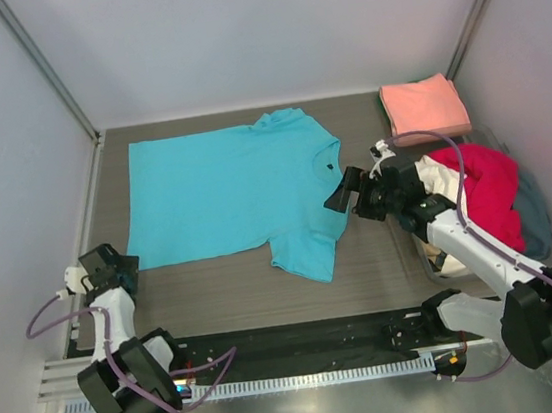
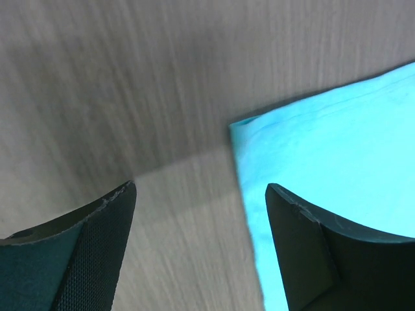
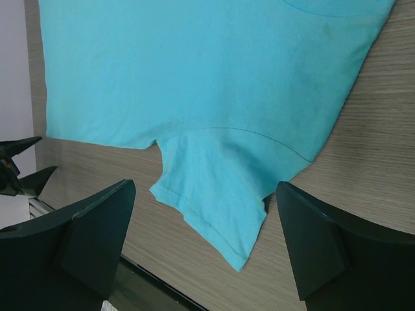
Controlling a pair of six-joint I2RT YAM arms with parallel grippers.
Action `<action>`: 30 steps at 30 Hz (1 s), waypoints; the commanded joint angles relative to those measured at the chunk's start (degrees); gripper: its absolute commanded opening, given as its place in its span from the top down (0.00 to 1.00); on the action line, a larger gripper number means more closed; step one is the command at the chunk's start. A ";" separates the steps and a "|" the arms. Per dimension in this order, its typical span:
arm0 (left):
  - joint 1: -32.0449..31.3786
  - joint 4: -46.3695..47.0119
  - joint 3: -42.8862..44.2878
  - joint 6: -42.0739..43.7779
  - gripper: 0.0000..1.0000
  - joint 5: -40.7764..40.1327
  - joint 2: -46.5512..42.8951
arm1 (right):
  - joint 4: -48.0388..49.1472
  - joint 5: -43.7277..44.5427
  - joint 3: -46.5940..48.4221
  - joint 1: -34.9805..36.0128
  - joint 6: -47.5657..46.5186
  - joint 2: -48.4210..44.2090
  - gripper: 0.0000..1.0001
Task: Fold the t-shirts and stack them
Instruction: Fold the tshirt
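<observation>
A turquoise t-shirt (image 1: 223, 188) lies spread flat on the wooden table, with its dark neck label (image 1: 330, 167) toward the right. My left gripper (image 1: 126, 269) is open and empty just above the shirt's near left corner (image 2: 311, 168). In the left wrist view, the gripper (image 2: 201, 194) straddles that hem edge. My right gripper (image 1: 339, 198) is open and empty, raised at the shirt's right side near the collar. In the right wrist view, the near sleeve (image 3: 220, 201) shows between its fingers (image 3: 206, 191). A folded salmon-pink shirt (image 1: 423, 105) lies at the back right.
A heap of red (image 1: 491, 190), cream (image 1: 442, 178) and grey-blue (image 1: 535, 205) shirts lies at the right edge, under my right arm. A black rail (image 1: 293, 343) runs along the near edge. Grey walls close the left, back and right sides.
</observation>
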 commanded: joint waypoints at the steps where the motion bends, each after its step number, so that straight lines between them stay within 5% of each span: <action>1: 0.53 9.16 -1.32 -1.85 0.18 3.32 3.72 | 1.13 -1.38 1.41 0.29 -1.42 1.62 0.04; 10: 0.45 15.67 -1.32 -1.76 0.38 5.08 11.90 | -0.18 1.07 -3.33 2.48 -0.02 1.97 0.04; 20: 0.36 17.78 -2.02 -0.88 0.96 6.14 10.59 | 0.60 12.32 -10.62 19.09 9.64 5.66 0.08; 25: 0.36 17.87 -2.29 -0.88 1.00 6.22 10.23 | 1.48 14.08 -11.68 22.26 11.76 7.50 0.16; 30: 0.36 18.22 -2.37 -0.88 1.00 6.49 9.80 | 4.55 13.47 -12.91 24.72 14.39 9.96 0.36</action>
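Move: The shirt's near-left hem corner lies about 5 cm ahead of the left hand and 2 cm below it. From that hand the far-left corner is some 33 cm ahead and 2 cm to the right, and the armpit about 7 cm ahead and 30 cm right. The right hand's target, the sleeve's near tip, is roughly 10 cm back, 3 cm left and 13 cm down; the cuff's other corner is 5 cm back and 15 cm left, the clothes bin level and 26 cm right. The left hand slides forward about 4.5 cm to the shirt's near-left hem corner, its fingers tipping up slightly, then eases down a centimetre or so as the fingers shut fully and pinch the cloth. The right hand sinks a little at first, then sweeps down some 12 cm, back 10 and left 5 towards the sleeve's near tip, tipping its fingers about 15 degrees further down and starting to close them late, the tip still not gripped. ##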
